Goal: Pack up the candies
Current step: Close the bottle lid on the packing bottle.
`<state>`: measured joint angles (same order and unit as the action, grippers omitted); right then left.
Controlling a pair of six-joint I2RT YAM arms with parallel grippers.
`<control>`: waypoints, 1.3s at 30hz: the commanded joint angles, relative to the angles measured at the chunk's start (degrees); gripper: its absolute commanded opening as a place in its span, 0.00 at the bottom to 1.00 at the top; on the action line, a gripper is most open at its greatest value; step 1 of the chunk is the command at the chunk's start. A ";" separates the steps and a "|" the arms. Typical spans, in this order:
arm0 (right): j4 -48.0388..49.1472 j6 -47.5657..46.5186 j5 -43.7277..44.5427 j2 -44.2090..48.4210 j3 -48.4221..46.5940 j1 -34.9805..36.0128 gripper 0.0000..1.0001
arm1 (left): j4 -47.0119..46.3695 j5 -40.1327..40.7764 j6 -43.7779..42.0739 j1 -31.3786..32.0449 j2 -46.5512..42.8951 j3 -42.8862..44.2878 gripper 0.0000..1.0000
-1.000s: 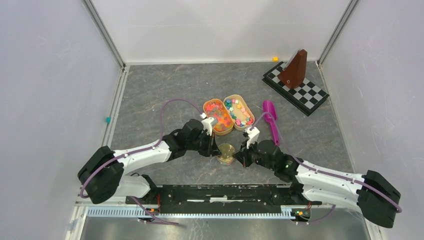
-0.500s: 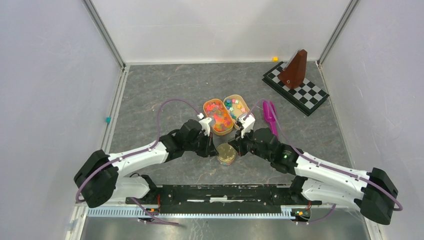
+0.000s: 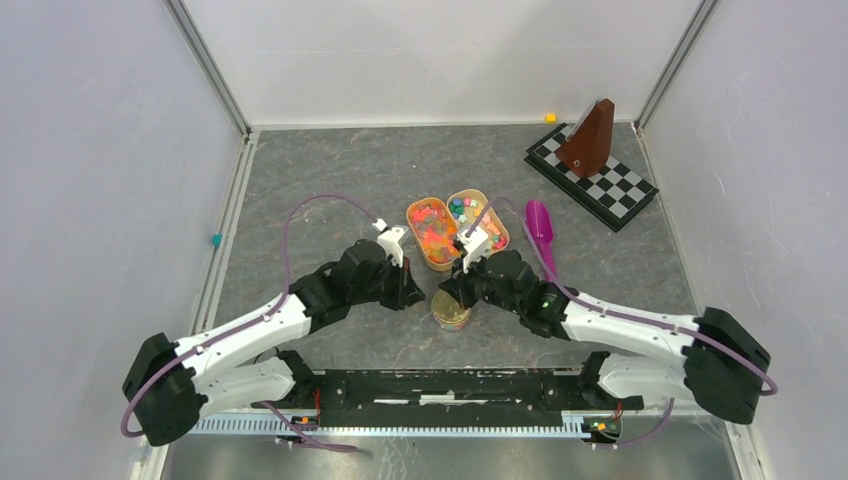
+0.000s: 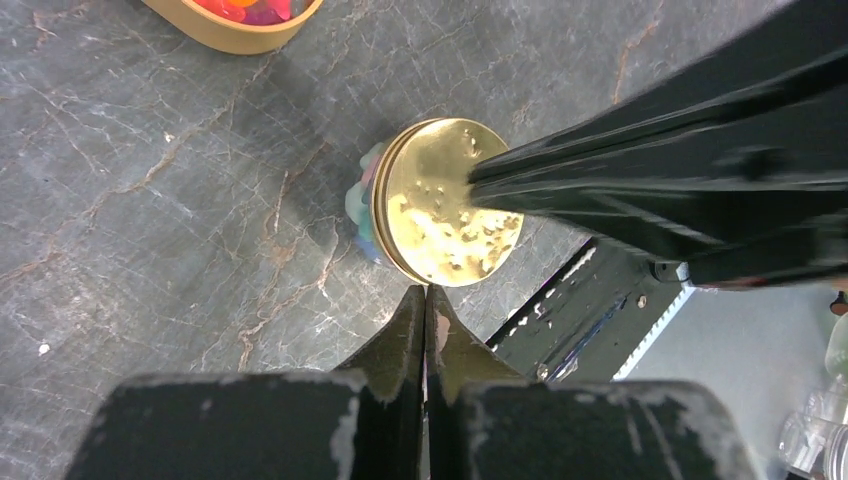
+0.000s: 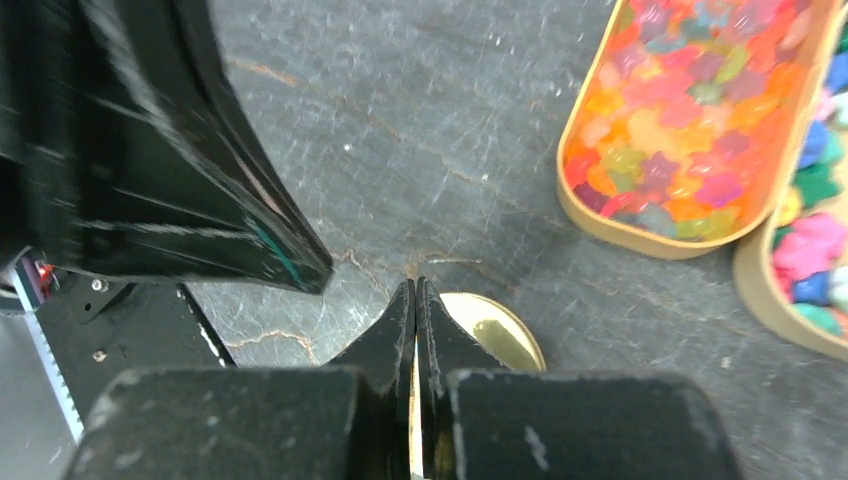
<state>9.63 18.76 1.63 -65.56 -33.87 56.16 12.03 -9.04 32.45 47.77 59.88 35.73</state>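
A small jar with a gold lid (image 3: pixel 452 308) stands on the table between both grippers; candies show through its side in the left wrist view (image 4: pixel 362 205). My left gripper (image 3: pixel 415 298) is shut and empty, its tips (image 4: pixel 427 290) right at the lid's (image 4: pixel 445 215) near edge. My right gripper (image 3: pixel 452 290) is shut, its tips (image 5: pixel 415 283) over the lid (image 5: pixel 495 335) and held above it, not touching. The mixed-colour candies (image 3: pixel 478 220) lie in an oval tan tray behind the jar, seen also at the right wrist view's edge (image 5: pixel 815 200).
A second oval tray of orange and red gummies (image 3: pixel 433 232) sits beside the candy tray (image 5: pixel 680 120). A purple scoop (image 3: pixel 540 225) lies to the right of the trays. A checkered board with a brown metronome (image 3: pixel 590 140) stands at the back right.
My right gripper has swung left and forward from beside the jar to over its lid. My left arm has drawn back a little to the left.
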 commanded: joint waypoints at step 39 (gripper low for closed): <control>4.71 4.89 3.56 6.08 12.69 0.22 0.00 | -2.20 0.17 1.96 0.22 -6.45 -5.53 0.59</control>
<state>21.17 24.40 6.04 -63.22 -18.28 56.14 12.69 -8.10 32.56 47.77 54.83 30.46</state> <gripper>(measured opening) 0.003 0.572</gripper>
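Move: The bottle lid, sitting on the candy-filled bottle, lies about 7 cm below the right hand's shut fingertips, some 2 cm back and 2 cm to the right. From the right hand, the orange candy box is some 13 cm ahead, 1 cm left and 12 cm down; the mixed candy box is 15 cm ahead, 8 cm right and equally low. From the left hand, the lid lies about 6 cm right, 1 cm back and 4 cm below. The right hand ends with its shut fingertips on the right part of the bottle lid: it drops about 6.5 cm and slightly back, rises forward above its starting height, then comes down again roughly 4 cm farther right. Meanwhile the left hand, clear of the bottle, eases about 2 cm left and down, a little back, and opens its fingers to just over half. ##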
